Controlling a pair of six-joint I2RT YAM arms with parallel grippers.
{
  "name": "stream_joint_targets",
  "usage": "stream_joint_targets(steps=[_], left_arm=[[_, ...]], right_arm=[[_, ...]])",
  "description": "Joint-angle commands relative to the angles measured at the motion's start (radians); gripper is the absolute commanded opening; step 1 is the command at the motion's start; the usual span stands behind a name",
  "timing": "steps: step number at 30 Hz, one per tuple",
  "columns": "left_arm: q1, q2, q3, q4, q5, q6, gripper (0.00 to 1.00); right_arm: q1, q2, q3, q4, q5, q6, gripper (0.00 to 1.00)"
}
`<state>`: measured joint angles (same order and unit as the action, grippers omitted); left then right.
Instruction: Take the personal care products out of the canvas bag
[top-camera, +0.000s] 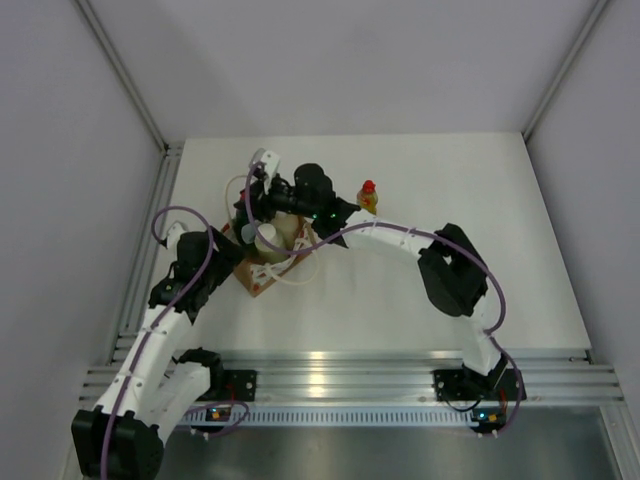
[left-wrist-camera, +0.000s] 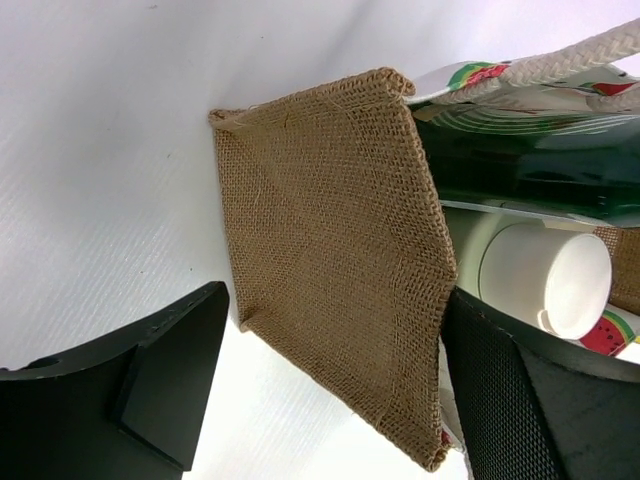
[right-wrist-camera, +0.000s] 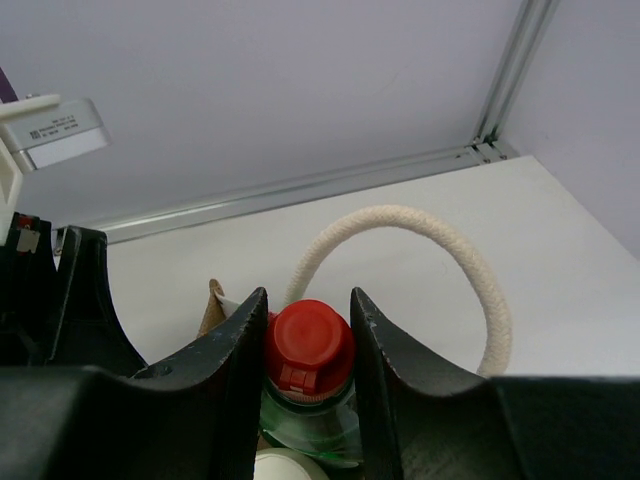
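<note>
The canvas bag (top-camera: 258, 274) stands left of the table's middle, its burlap side (left-wrist-camera: 330, 260) filling the left wrist view. My left gripper (left-wrist-camera: 335, 345) is open and straddles that side wall, one finger outside and one by the white-capped cream bottle (left-wrist-camera: 545, 280) inside. Beside it in the bag lies the dark green bottle (left-wrist-camera: 530, 175). My right gripper (right-wrist-camera: 307, 302) is shut on the green bottle's red cap (right-wrist-camera: 308, 345), with a white rope handle (right-wrist-camera: 470, 250) looping behind it. The yellow bottle with a red cap (top-camera: 368, 198) stands upright on the table right of the bag.
Grey walls enclose the white table (top-camera: 480, 200) on three sides, with a metal rail (top-camera: 140, 290) along its left edge. The right arm's elbow (top-camera: 450, 270) hangs over the table's right half.
</note>
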<state>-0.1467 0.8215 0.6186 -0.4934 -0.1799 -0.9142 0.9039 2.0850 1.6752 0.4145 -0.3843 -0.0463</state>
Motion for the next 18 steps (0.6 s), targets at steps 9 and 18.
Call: stream_joint_targets(steps=[9,18], left_arm=[[-0.001,-0.035,-0.010,0.023,0.005,0.006,0.90],[-0.001,-0.038,-0.008,0.024,0.008,0.005,0.91]], right_arm=[[0.038,-0.201,0.181,-0.058,0.061,-0.041,0.00],[0.040,-0.272,0.247,-0.167,0.101,-0.082,0.00]])
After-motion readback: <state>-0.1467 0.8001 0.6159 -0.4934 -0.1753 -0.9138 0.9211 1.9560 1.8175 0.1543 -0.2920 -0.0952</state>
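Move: The right hand already grips the green bottle by its red cap, partly raised from the canvas bag, whose middle is about 5 cm right and 19 cm below. The yellow bottle, already out, stands about 29 cm right, 7 cm ahead and 16 cm below. In the bag, the white-capped bottle is some 5 cm right and 4 cm back, 17 cm below. From the left hand, the yellow bottle lies about 34 cm right, 14 cm ahead, 4 cm below. The right hand, still pinching the red cap, lifts the green bottle about 9 cm up from the canvas bag. ##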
